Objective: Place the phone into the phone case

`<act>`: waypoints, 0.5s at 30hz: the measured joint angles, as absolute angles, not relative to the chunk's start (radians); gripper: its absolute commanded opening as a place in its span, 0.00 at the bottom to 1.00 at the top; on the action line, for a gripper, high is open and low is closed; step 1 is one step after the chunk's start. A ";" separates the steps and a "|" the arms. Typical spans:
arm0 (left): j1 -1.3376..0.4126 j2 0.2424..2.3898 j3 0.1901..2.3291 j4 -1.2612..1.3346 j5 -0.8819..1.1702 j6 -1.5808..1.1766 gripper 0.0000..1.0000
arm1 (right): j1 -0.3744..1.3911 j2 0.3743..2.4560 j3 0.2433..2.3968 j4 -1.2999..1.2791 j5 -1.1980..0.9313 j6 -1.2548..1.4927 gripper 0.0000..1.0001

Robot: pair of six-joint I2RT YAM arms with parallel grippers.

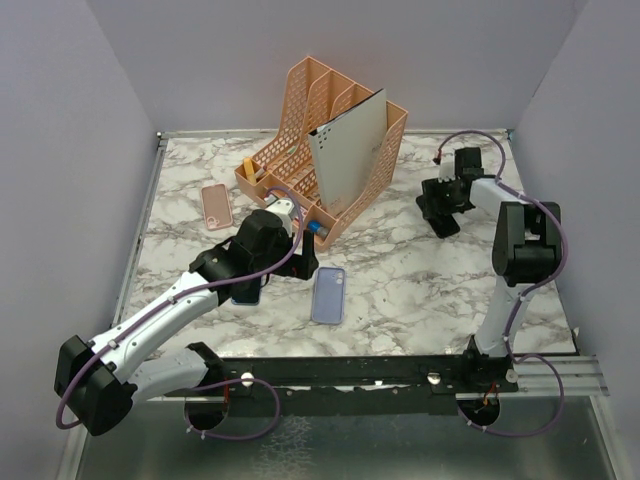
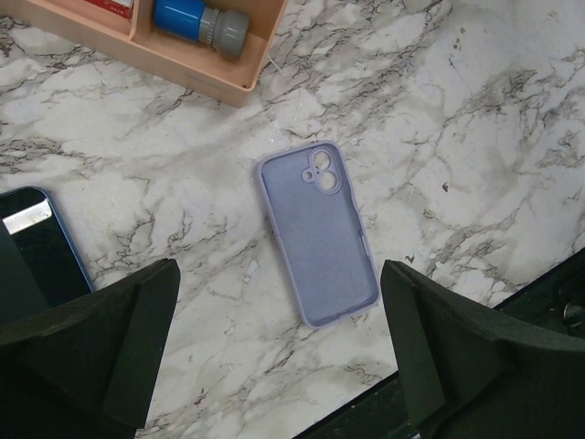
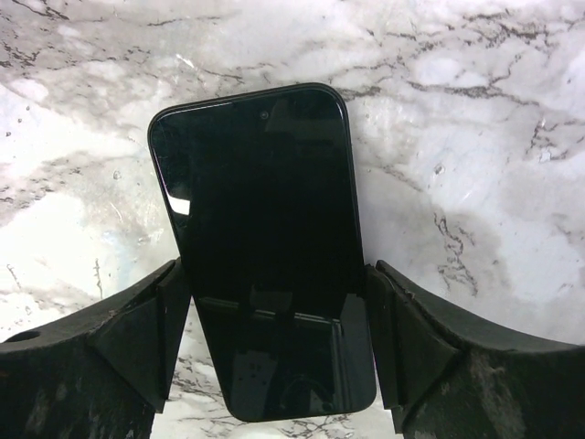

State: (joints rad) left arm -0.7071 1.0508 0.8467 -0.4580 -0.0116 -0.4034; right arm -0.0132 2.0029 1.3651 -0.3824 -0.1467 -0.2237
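The lilac phone case lies hollow side up on the marble table, in front of the arms. My left gripper hovers over the table just short of it, jaws wide open and empty. At the back right, my right gripper is down on the table around a black phone that lies screen up. Its pads press against both long edges of the phone's lower half.
A second dark phone with a blue rim lies left of my left fingers. A pink case lies further left. The peach desk organiser stands behind, holding a grey board and a blue marker. The table's front edge is close.
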 measured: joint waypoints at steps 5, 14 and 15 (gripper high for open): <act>-0.707 1.042 0.846 -0.459 -0.031 -0.407 0.99 | -0.014 1.956 1.301 -0.362 -0.143 -0.152 0.64; -0.706 1.033 0.826 -0.459 -0.038 -0.464 0.97 | -0.015 1.859 1.181 -0.357 -0.147 0.046 0.57; -0.706 1.034 0.820 -0.459 -0.037 -0.479 0.96 | -0.015 1.843 1.161 -0.357 -0.147 0.065 0.56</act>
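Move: The right gripper already holds the black phone by its long edges, just above the marble. The empty phone case lies about 29 cm to its left and 24 cm back, some 1 cm lower. From the case, the blue tube in the organizer is roughly 19 cm farther out and 3 cm left, and the blue-edged phone about 20 cm left and 2 cm farther out. From the left hand the case lies about 6 cm right, roughly level with it in reach and some 16 cm below. Keep the right gripper's pinch on the black phone's long edges and draw it back about 5 cm, gathering speed, with a slight drift left towards the case. Stay low over the marble, scarcely rising, while turning the wrist some 15 degrees clockwise and letting the hand's left side come up a little. ##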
